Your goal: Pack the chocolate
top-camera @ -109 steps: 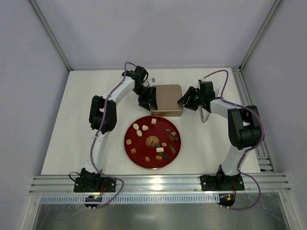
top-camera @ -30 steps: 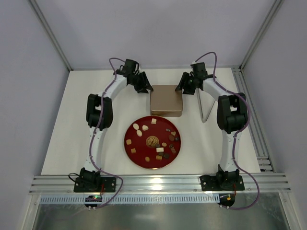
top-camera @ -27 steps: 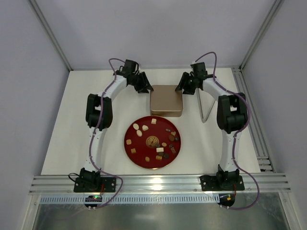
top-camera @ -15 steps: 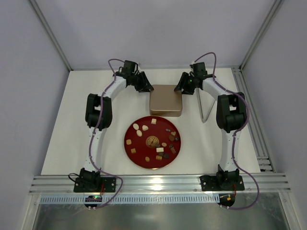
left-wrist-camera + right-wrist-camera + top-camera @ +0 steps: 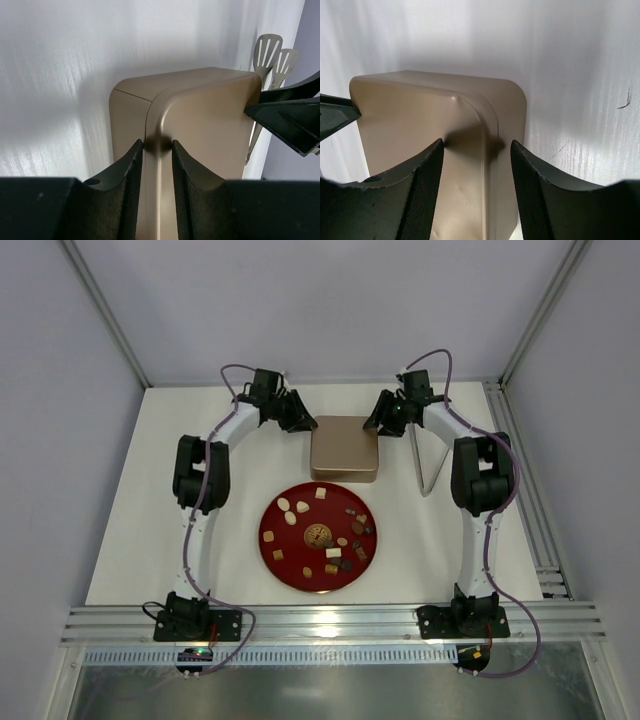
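The chocolate (image 5: 333, 553) lies as several small brown, tan and cream pieces on a round red plate (image 5: 290, 573) in the middle of the table. Behind it stands the closed gold-brown tin (image 5: 345, 448). My left gripper (image 5: 303, 423) is at the tin's far left corner. In the left wrist view its jaws (image 5: 157, 145) stand narrowly apart with their tips against the lid's corner ridge (image 5: 210, 120). My right gripper (image 5: 378, 423) is at the far right corner. It is open wider (image 5: 477, 145) and straddles the tin's corner (image 5: 405, 110). Neither gripper holds chocolate.
A pair of metal tongs with slotted ends (image 5: 425, 455) lies right of the tin, and also shows in the left wrist view (image 5: 270, 50). Aluminium rails run along the table's right edge (image 5: 515, 440) and near edge (image 5: 330, 620). White walls enclose the back and sides.
Since 3.6 s ago both grippers have moved from the tin's sides back to its far corners. Over the last second they only shifted slightly; the tin and plate stay put.
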Robot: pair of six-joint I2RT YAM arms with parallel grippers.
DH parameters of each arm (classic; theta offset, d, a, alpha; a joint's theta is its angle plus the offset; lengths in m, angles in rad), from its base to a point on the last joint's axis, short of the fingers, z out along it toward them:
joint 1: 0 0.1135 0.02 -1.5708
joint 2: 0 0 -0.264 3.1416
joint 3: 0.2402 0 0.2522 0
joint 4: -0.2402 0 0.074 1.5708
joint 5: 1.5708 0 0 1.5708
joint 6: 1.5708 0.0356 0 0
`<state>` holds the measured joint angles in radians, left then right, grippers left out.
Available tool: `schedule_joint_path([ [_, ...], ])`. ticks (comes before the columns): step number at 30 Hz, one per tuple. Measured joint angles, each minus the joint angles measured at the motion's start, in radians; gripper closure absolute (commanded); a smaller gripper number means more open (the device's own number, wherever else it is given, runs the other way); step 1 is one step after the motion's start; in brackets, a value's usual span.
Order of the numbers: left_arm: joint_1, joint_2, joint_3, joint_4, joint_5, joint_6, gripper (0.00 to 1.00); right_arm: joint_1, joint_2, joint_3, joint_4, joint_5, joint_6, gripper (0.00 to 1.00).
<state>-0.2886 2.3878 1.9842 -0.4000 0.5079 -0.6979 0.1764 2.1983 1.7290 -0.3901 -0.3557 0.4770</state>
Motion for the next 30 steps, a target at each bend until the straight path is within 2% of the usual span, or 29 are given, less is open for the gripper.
schedule_joint_path([
  [3, -0.005, -0.027, -0.023, -0.012, -0.028, 0.024, 0.61, 0.003, -0.010, -0.012, 0.000, 0.004, -0.001, 0.35],
  [4, -0.006, -0.035, -0.028, -0.022, -0.042, 0.031, 0.56, 0.004, -0.013, -0.015, -0.001, 0.008, -0.001, 0.29],
  [7, -0.009, -0.069, -0.051, -0.069, -0.090, 0.070, 0.47, 0.005, -0.045, -0.043, 0.000, 0.029, -0.003, 0.19],
  [12, -0.010, -0.182, -0.118, -0.163, -0.171, 0.134, 0.43, 0.005, -0.215, -0.137, 0.011, 0.061, -0.005, 0.09],
  [13, -0.010, -0.224, -0.141, -0.175, -0.181, 0.142, 0.43, 0.004, -0.276, -0.168, 0.015, 0.068, -0.005, 0.00],
  [23, -0.033, -0.890, -0.491, -0.191, -0.255, 0.194, 0.40, 0.003, -1.034, -0.525, 0.087, 0.129, -0.038, 0.00],
  [30, -0.043, -1.276, -0.805, -0.219, -0.283, 0.216, 0.38, 0.003, -1.403, -0.764, 0.004, 0.186, -0.075, 0.00],
])
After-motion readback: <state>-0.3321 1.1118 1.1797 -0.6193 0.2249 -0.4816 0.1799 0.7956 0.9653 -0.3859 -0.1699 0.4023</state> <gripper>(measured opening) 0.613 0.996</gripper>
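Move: The closed chocolate box is still between the two hands, which are at its far corners: its middle lies about 5 cm back and 7 cm right of the left hand, 5 cm back and 6 cm left of the right hand, and some 3 cm lower. The red plate's middle is roughly 27 cm back from both, 1 cm right of the left hand and 12 cm left of the right. The steel tongs lie about 13 cm right and 7 cm back of the right hand. Both hands come free of the lid's far corners: the left first slides off outward, back and to the left, then climbs, while the right lifts almost straight up before sweeping back and slightly right, its gripper opening fully as the left's opens about halfway. Each ends some 24 cm back and 20 to 25 cm higher, away from the box, spread apart, with fingers tipping up towards forward, about 40 degrees on the right and less on the left. ##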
